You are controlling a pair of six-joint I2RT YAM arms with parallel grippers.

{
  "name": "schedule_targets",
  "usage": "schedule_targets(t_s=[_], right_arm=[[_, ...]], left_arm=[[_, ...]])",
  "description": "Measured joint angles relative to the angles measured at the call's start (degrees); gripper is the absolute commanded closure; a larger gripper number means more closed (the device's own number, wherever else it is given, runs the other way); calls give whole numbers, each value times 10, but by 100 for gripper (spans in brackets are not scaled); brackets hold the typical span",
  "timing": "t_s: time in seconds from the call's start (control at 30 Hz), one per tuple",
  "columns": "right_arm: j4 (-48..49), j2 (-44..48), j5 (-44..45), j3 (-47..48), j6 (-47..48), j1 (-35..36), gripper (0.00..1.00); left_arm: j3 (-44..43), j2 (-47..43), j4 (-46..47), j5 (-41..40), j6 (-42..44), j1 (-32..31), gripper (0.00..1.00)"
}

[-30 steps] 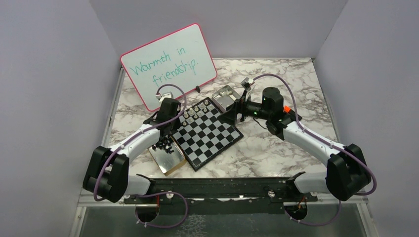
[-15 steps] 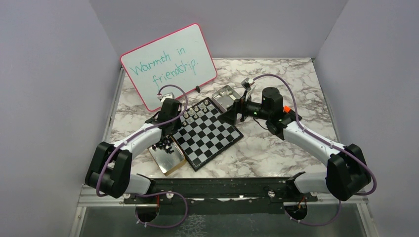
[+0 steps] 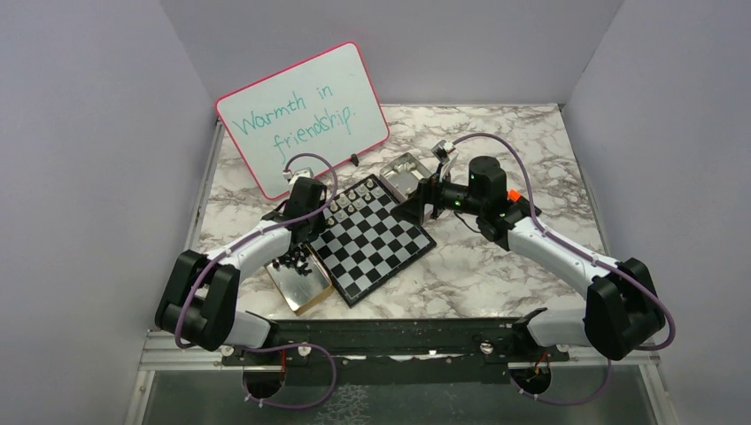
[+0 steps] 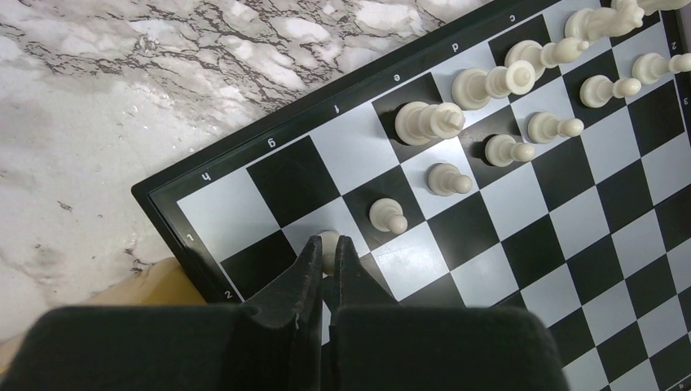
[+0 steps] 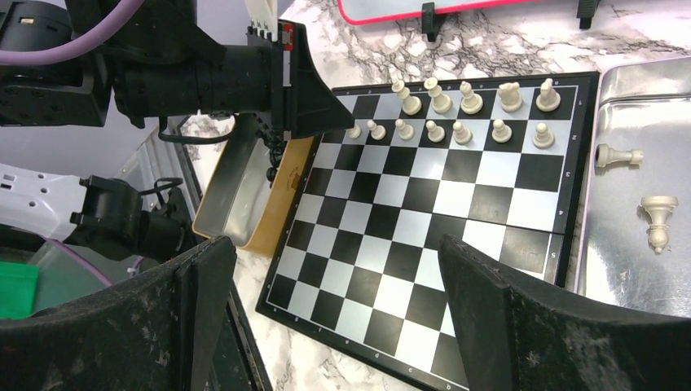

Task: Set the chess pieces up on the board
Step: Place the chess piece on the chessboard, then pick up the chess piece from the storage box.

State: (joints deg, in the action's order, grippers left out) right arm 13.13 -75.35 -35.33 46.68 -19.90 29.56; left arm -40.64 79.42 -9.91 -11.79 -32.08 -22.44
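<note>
The board (image 3: 372, 239) lies angled in the middle of the marble table. Cream-white chess pieces (image 3: 347, 200) stand in two rows along its far-left side. My left gripper (image 4: 327, 244) is shut against a white pawn (image 4: 328, 239), standing on a light square in the second row near the board's corner. Beside it stand more pawns (image 4: 387, 216) and taller back-row pieces (image 4: 429, 122). My right gripper (image 5: 338, 318) hangs wide open above the board (image 5: 424, 236), holding nothing. Black chess pieces (image 3: 297, 258) sit heaped in the left tray.
A metal tray (image 3: 301, 285) with gold-coloured sides lies left of the board. A second metal tray (image 5: 627, 244) on the right holds about four white pieces. A pink-rimmed whiteboard (image 3: 303, 115) leans at the back.
The left arm's shoulder and elbow have shifted slightly right while its gripper stays at the board's left corner. The right arm has barely moved.
</note>
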Motion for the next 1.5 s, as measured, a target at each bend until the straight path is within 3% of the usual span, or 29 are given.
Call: schedule_targets(t_s=[0.23,1.0,1.23,1.37,1.4,1.43,1.5], right_arm=[[-5,0,1,0,0,0,0],[-32,-7,24,5,-5,0,0],[-77,-54,104,53,-9,0,3],[-99,-92,181,88,-1,0,23],[-99,-101,199,95,3,0,28],[-99,-111,218,101,7,0,33],[-103,-134,253,118,21,0,41]], left_arm=[[0,4,4,0,0,0,95],[-47,-4,-48,2,4,1,66],[-101,-86,-81,28,43,1,45],[-113,-149,-82,59,80,2,23],[-113,-163,-84,68,88,2,8],[-113,-177,-87,77,98,2,2],[-110,-196,-87,87,114,2,1]])
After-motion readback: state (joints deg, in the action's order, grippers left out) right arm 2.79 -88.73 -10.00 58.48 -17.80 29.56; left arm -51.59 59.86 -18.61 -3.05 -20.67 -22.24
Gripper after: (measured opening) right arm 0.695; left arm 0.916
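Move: The left fingertips still pinch the pawn on its square, its middle about 1 cm below them. The next pawn stands 1 cm farther out and 2 cm to the right; the tall white piece is about 4 cm out, 3 cm right. The black-piece tray lies 10 cm back, 5 cm left. From the right hand, the white-piece tray's middle is some 13 cm ahead, 2 cm right and 17 cm below; the board's middle is level, 10 cm left. Left hand releases the pawn, rises about 16 cm; right hand reaches 9 cm forward, sinking towards the white-piece tray. ##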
